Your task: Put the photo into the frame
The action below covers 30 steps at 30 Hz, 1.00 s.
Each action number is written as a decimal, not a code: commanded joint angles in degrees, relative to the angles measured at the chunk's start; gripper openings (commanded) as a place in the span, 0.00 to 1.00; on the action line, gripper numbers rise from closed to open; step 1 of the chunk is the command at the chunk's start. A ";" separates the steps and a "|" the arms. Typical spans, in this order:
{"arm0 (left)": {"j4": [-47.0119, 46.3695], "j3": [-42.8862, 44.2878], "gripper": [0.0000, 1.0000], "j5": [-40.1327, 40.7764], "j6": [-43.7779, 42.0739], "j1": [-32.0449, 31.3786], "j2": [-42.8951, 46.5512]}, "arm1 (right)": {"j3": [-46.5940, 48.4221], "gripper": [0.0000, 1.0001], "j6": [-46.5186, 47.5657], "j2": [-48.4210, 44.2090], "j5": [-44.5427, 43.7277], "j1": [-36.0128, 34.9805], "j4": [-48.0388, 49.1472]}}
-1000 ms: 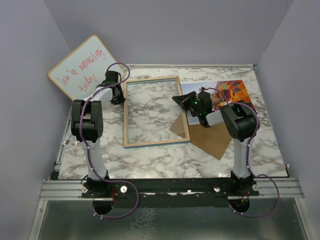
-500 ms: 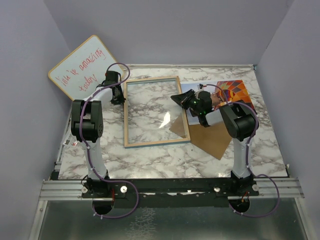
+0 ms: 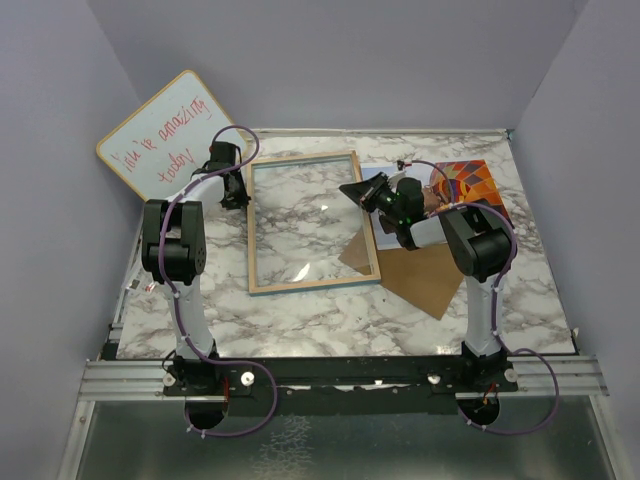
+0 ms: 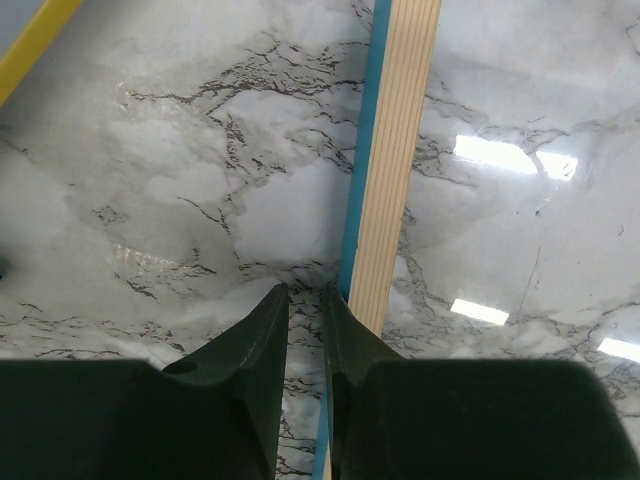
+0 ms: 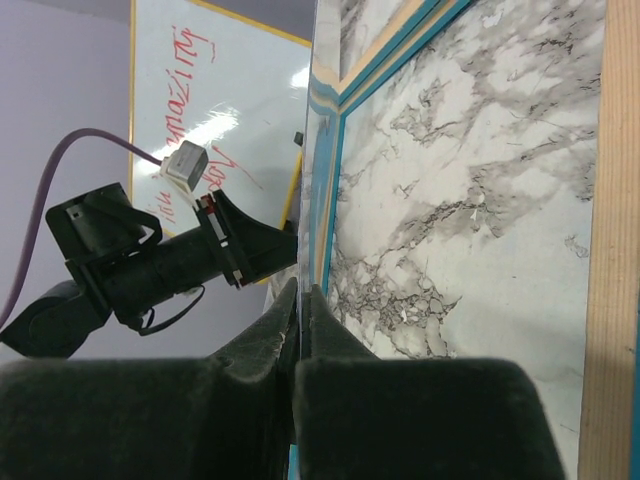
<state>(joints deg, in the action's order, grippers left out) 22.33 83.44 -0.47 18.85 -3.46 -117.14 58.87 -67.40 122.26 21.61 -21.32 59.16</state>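
The frame (image 3: 250, 230) lies flat on the marble table, its pale wood back facing up; its left rail (image 4: 405, 150) runs past my left gripper. My left gripper (image 3: 238, 195) (image 4: 305, 292) stands beside that rail, jaws a narrow gap apart with marble and the rail's thin blue edge showing between them. My right gripper (image 3: 358, 190) (image 5: 301, 290) is shut on the right edge of a clear pane (image 5: 314, 150), which tilts up over the frame's opening. The photo (image 3: 465, 185), a colourful balloon print, lies at the back right, partly under my right arm.
A brown backing board (image 3: 425, 280) lies right of the frame, under my right arm. A whiteboard (image 3: 165, 135) with red handwriting leans in the back left corner. Grey walls close in three sides.
My right gripper has moved up and back with the pane's edge, tilting the pane more steeply. The left arm has not moved.
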 commanded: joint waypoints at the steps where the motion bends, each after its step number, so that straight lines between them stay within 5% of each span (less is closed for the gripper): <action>1: -0.29 -0.74 0.21 -2.99 0.40 -0.36 -0.76 | 0.83 0.01 2.43 1.23 0.64 -0.66 2.02; 18: -0.28 -0.65 0.22 -3.55 0.31 -0.32 -0.72 | 3.19 0.03 10.81 2.64 0.26 -0.65 -5.14; 30: -0.22 -0.39 0.24 -4.34 0.31 -0.38 -0.76 | 3.48 0.30 7.22 0.46 0.73 -0.65 -7.76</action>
<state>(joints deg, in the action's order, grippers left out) 22.35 83.44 -0.89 18.83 -3.36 -117.14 61.04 -58.52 123.59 21.85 -21.28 53.34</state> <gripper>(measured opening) 0.237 0.255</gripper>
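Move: The right hand holds the clear sheet by its right edge above the frame. The frame's right rail has its middle about 4 cm to this hand's right, 4 cm back and 9 cm below. The photo lies some 19 cm right and 2 cm back, the brown board about 14 cm right and 12 cm back, both roughly 9 cm lower. The left hand waits low at the left rail, whose middle is 1 cm right and 5 cm back; the right rail is about 28 cm to its right, 3 cm back. Pinching the clear sheet's right edge, the right hand sinks about 2.5 cm towards the frame's right rail, its left side tipping down by just under 10 degrees; late in the descent its fingers loosen to about a quarter open, with the sheet's edge still between them. The left hand stays put against the outer side of the left rail, fingers slightly parted. ##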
